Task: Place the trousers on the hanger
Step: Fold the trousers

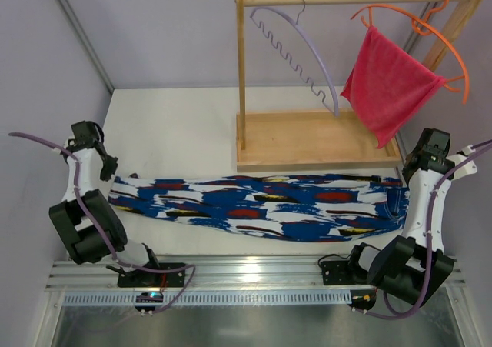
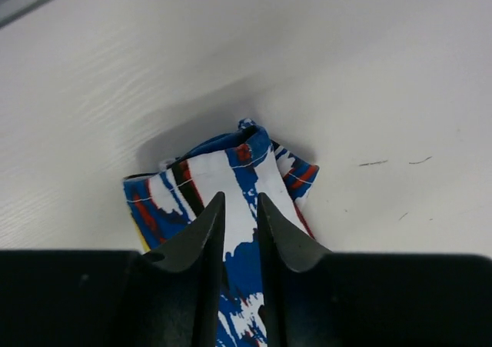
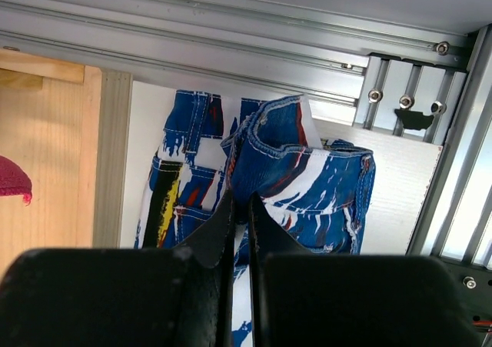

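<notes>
The blue patterned trousers (image 1: 261,205) lie stretched flat across the table from left to right. My left gripper (image 1: 110,171) is at the leg end (image 2: 231,170). In the left wrist view my left gripper (image 2: 240,197) has its jaws a narrow gap apart, and the cloth lies under and between them, its end a little rumpled. My right gripper (image 1: 407,179) is at the waistband end. In the right wrist view my right gripper (image 3: 241,195) is shut on a raised fold of the trousers (image 3: 292,155). The lavender hanger (image 1: 323,64) hangs by its metal hook from the wooden rail, behind the trousers.
A wooden rack stands on a flat base (image 1: 315,139) at the back, just beyond the trousers. An orange hanger (image 1: 419,24) with a pink-red cloth (image 1: 388,85) hangs at the rail's right end. An aluminium rail (image 1: 254,274) runs along the near edge.
</notes>
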Controlling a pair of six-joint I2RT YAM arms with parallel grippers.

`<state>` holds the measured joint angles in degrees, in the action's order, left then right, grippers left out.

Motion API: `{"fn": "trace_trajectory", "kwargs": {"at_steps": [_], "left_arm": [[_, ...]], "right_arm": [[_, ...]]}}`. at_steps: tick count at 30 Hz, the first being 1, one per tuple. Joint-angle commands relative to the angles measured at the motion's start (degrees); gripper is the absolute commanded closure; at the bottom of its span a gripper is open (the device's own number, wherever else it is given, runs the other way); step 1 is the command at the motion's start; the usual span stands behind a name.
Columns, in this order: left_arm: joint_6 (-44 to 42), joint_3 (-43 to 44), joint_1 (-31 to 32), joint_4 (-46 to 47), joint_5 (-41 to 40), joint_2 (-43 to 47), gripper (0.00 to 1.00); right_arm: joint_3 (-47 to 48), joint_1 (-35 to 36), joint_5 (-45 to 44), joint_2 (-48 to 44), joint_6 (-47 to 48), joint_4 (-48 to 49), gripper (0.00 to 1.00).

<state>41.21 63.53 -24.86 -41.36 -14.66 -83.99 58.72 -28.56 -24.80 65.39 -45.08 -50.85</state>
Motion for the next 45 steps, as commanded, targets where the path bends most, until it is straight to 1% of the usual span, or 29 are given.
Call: {"fn": "trace_trajectory", "kwargs": {"at_steps": [1,2,3,4,5,7,10,12,15,17,23,27,29,31,32,33,35,37,41,43,45], "left_arm": [[-2.10,0.63,-0.19,3.75,4.99,-3.55,0.75],[-2.45,0.72,-0.10,4.01,4.81,-3.47,0.70],[-2.63,0.63,-0.19,4.36,3.16,-3.47,0.60],[-2.37,0.63,-0.19,4.54,2.45,-3.64,0.55],[-2.19,1.07,-0.19,5.06,2.18,-3.99,0.48],[-1.75,2.38,-0.10,4.54,2.00,-6.00,0.45],[-1.22,4.76,-0.10,3.92,2.70,-8.38,0.45],[-0.78,5.99,-0.10,3.23,2.53,-10.40,0.50],[1.23,7.48,-0.10,-1.25,-2.64,-13.74,0.57],[2.47,8.10,-0.10,-3.28,-4.85,-15.93,0.56],[5.54,8.46,-0.19,-3.90,-2.66,-17.00,0.54],[6.60,8.63,-0.27,-3.81,-0.55,-16.83,0.58],[6.78,9.15,-0.27,-4.94,-0.64,-16.65,0.58],[6.60,9.60,-0.19,-5.65,-1.95,-15.78,0.57],[6.34,10.38,0.25,-6.70,-3.61,-15.25,0.55],[6.34,10.82,0.69,-7.41,-8.85,-14.63,0.53],[5.90,11.61,1.04,-8.03,-9.78,-12.44,0.51],[7.30,12.32,1.04,-9.16,-10.74,-10.68,0.48],[13.53,14.08,1.13,-13.74,-8.65,-8.57,0.46],[16.26,13.99,1.13,-14.27,-6.01,-7.95,0.46],[18.11,13.12,1.04,-13.57,-5.30,-7.86,0.46]], "right_arm": [[1.75,-0.45,-3.24,0.09,1.22,2.95,0.96],[1.75,-0.45,-3.15,0.09,1.40,3.12,0.96],[1.84,-0.45,-3.07,0.01,1.40,3.21,0.96],[1.84,-0.45,-2.98,-0.08,1.49,3.56,0.96],[1.66,-0.45,-2.72,-0.08,1.49,3.74,0.96],[1.49,-0.45,-2.36,0.00,1.75,4.44,0.96],[1.14,-0.45,-1.75,0.44,2.36,5.06,0.96],[1.05,-0.45,-1.83,0.79,2.54,5.32,0.96],[0.61,-0.45,-1.84,1.24,2.54,5.67,0.96],[0.61,-0.45,-1.48,1.32,2.37,5.76,0.96],[0.78,-0.45,-1.22,1.24,2.80,6.20,0.96],[0.26,-0.45,-1.92,0.80,3.07,6.47,0.96],[0.08,-0.45,-1.66,0.71,3.16,6.73,0.96],[-0.09,-0.45,-1.40,0.71,3.16,6.82,0.96],[-0.10,-0.45,-1.22,0.80,3.16,6.82,0.96],[-0.01,-0.45,-1.04,0.80,3.16,6.90,0.96],[-0.09,-0.45,-1.22,0.62,3.33,6.82,0.96],[-0.36,-0.45,-1.13,0.36,3.25,6.99,0.96],[-0.54,-0.45,-0.52,0.27,3.16,7.08,0.96],[-0.45,-0.45,-0.43,0.18,3.16,7.08,0.96],[-0.27,-0.45,0.10,0.18,3.16,6.99,0.96]]}}
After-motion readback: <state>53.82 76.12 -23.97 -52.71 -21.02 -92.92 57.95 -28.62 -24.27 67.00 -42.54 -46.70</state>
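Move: The free end of the trouser leg lies some 5 cm back from the left hand, about 1 cm to its left and roughly 9 cm below. The second leg's cuff peeks out about level with the left hand, 3 cm to its right and equally low. From the right hand, still gripping the waistband, that leg end is some 88 cm to the left, 5 cm back and 13 cm lower. Opening, the left hand dips about 6 cm near the leg end, then climbs back; the right keeps the waistband. ##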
